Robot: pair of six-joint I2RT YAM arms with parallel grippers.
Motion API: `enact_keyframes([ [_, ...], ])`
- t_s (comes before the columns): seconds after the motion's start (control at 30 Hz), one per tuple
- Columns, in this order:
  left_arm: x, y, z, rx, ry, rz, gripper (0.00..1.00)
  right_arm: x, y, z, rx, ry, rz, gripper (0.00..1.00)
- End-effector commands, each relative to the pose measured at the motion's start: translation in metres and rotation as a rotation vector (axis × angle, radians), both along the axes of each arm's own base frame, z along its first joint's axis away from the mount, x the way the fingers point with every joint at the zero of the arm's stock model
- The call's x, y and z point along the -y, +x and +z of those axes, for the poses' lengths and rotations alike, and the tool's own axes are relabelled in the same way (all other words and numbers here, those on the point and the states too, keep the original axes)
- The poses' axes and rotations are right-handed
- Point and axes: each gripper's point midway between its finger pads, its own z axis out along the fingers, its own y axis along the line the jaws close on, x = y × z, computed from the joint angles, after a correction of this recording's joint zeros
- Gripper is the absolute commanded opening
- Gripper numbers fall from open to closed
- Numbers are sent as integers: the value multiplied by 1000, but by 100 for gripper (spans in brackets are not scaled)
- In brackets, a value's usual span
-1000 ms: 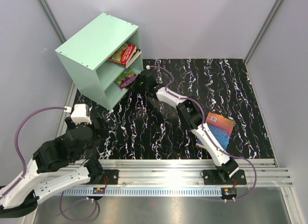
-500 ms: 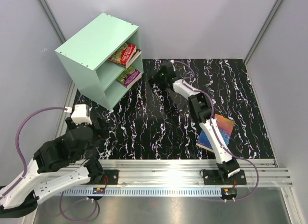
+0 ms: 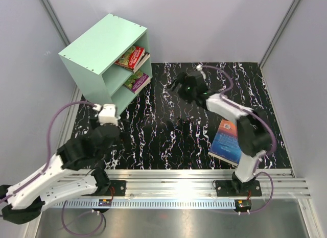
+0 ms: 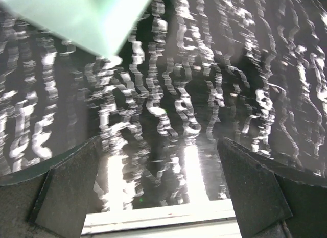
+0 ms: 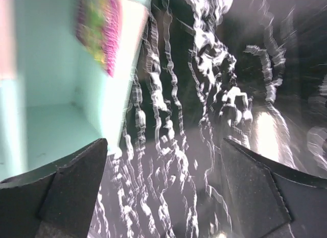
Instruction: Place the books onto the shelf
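Note:
The mint-green shelf (image 3: 97, 49) stands at the back left of the mat. A red book (image 3: 132, 57) lies in its upper compartment and a purple-and-green book (image 3: 135, 81) in the lower one. A blue book (image 3: 228, 141) lies flat on the mat at the right, beside the right arm. My right gripper (image 3: 173, 86) hovers open and empty over the mat, to the right of the shelf. Its wrist view shows the open gripper (image 5: 164, 141), the shelf (image 5: 51, 120) and the purple-and-green book (image 5: 97, 28). My left gripper (image 3: 113, 132) is open and empty in front of the shelf; its wrist view (image 4: 158, 141) shows bare mat.
The black marbled mat (image 3: 168, 131) covers the table. Grey walls close in on both sides and at the back. A metal rail (image 3: 179, 176) runs along the near edge with both arm bases. A corner of the shelf (image 4: 76, 18) shows in the left wrist view.
My right gripper has come away from the purple-and-green book in the lower compartment, pulled back to the right and opened. My left arm has moved a little to the right.

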Motion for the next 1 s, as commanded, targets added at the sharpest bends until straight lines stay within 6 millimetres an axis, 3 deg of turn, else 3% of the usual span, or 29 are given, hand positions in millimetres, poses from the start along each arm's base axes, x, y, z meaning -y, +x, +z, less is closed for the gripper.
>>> enact_keyframes([
  [0.0,74,18,8,-3,-132,-162,99,98,-34,57,53,-312,-199,100],
  [0.03,87,22,8,-3,-144,-191,99,122,-47,46,-6,-358,-241,100],
  [0.07,104,27,0,-29,-136,-217,99,140,-61,55,-21,-355,-278,100],
  [0.1,127,31,5,-20,-190,-271,99,160,-81,42,-94,-400,-301,100],
  [0.13,140,33,3,-26,-199,-301,99,191,-97,37,-134,-401,-377,100],
  [0.17,158,39,-9,-55,-184,-324,99,208,-110,32,-170,-417,-414,100],
  [0.23,194,44,-6,-55,-247,-402,99,254,-138,13,-259,-469,-510,100],
  [0.27,215,49,-20,-83,-237,-427,99,270,-147,23,-239,-465,-553,100],
  [0.33,244,48,-17,-104,-268,-492,98,300,-168,23,-268,-511,-621,100],
  [0.37,263,47,-31,-138,-259,-526,98,325,-175,21,-303,-516,-700,100],
  [0.43,284,48,-31,-156,-282,-560,98,348,-190,9,-375,-493,-743,100],
  [0.47,296,46,-45,-190,-274,-572,97,367,-197,2,-418,-459,-805,100],
  [0.53,310,41,-48,-224,-304,-607,96,366,-202,-26,-506,-349,-773,100],
  [0.57,315,36,-54,-240,-303,-624,96,375,-206,-37,-545,-292,-801,100],
  [0.63,317,32,-60,-256,-303,-635,96,359,-209,-62,-611,-193,-740,100],
  [0.97,317,32,-94,-286,-268,-623,97,329,-200,-96,-587,-21,-681,97],
])
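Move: The last loose book, the blue-and-orange one flat on the table, lies some 26 cm back and 26 cm to the right of the right hand, about 11 cm below it. The purple treehouse book, already on the lower shelf, is about 20 cm left of that hand, 3 cm ahead and 9 cm lower; the green shelf's middle is roughly 32 cm left, 6 cm ahead and 3 cm higher. From the left hand the loose book is about 50 cm right, 2 cm ahead and 22 cm down. Rightward and back, away from the shelf, the open right hand swings about 34 cm across and 23 cm back, first arching up, then dropping, overshooting rightward and returning to the loose book's right edge, fingers tipped down and turned some 40 degrees clockwise. The left hand, also open, sweeps 30 cm right towards the book while sinking, then stops short. ##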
